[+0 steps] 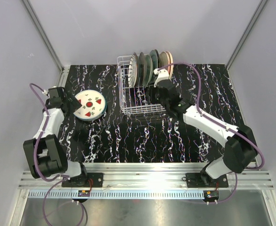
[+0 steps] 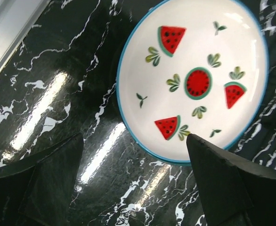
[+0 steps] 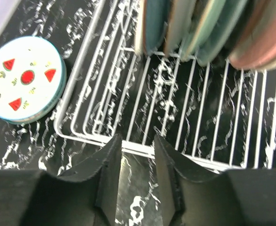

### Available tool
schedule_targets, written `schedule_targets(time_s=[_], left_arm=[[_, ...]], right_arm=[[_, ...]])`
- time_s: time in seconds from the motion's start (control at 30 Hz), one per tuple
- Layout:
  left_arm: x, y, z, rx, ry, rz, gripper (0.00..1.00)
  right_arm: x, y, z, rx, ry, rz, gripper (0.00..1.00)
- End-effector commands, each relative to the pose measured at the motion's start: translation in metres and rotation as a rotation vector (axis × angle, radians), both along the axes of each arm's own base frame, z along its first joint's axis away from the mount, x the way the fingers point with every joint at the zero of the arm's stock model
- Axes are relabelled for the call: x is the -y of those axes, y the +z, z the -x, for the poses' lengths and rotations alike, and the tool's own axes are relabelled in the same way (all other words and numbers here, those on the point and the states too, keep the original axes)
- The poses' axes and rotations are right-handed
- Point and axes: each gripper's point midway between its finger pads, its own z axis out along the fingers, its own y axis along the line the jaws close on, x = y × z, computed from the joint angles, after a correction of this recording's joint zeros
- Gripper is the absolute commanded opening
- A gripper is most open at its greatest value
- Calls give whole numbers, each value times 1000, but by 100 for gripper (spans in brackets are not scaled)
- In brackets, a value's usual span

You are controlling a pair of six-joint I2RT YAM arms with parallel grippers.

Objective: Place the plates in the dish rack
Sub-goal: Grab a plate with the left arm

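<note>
A white plate with red watermelon marks and a blue rim [image 1: 90,105] [image 2: 194,75] [image 3: 25,80] lies flat on the black marbled table, left of the dish rack. My left gripper [image 1: 75,106] [image 2: 135,146] is open at the plate's left edge, its right fingertip [image 2: 213,165] over the rim and nothing between the jaws. The white wire dish rack [image 1: 128,101] [image 3: 175,155] holds several plates [image 1: 150,66] [image 3: 199,28] standing on edge at its far end. My right gripper [image 1: 159,87] [image 3: 138,141] hovers over the rack's right edge, jaws a little apart and empty.
The black marbled table [image 1: 142,136] runs to an aluminium rail [image 1: 147,176] at the near edge, where both arm bases are bolted. Pale enclosure walls with metal posts [image 1: 44,33] close in the back and sides. Purple cables [image 1: 199,89] loop off both arms.
</note>
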Motion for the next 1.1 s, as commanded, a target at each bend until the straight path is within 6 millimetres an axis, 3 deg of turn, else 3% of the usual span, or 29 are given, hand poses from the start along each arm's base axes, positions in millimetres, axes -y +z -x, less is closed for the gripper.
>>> schedule_targets(time_s=[0.0,0.13,0.47,0.63,1.07], left_arm=[[-12,5,-11,3,20,-17,91],[-13,-20,-13,-63,18,17,86],[-20,-52,-19,-129,22,64,81],[-24,-65,-18,-148,33,109,73],[-23,-71,-23,-148,30,148,18]], right_arm=[[12,21,-1,55,-6,-84,40],[24,16,-1,52,-30,-92,40],[26,18,-4,70,-38,-100,39],[29,16,-6,69,-49,-98,40],[31,15,-6,66,-58,-95,40]])
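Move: The watermelon plate tops the stack just off my left fingertips: its middle is about 5 cm ahead, 5 cm to the right and roughly 8 cm below, its near-left rim much closer. The lower plates sit right under it, at about 10 cm below my hand. The dish rack's middle is some 32 cm to the right and 15 cm farther out. From my right hand, the watermelon plate is about 29 cm to the left, roughly level, 19 cm lower. I drop my left hand about 7.5 cm to the near-left rim of the watermelon plate, tipping it some 10 degrees steeper, then ease it about 2 cm forward while the wide-open fingers close most of the way, one outside the rim and the other over the plate's face, to pinch it. My empty right hand shifts about 3 cm right by the rack and then waits. ##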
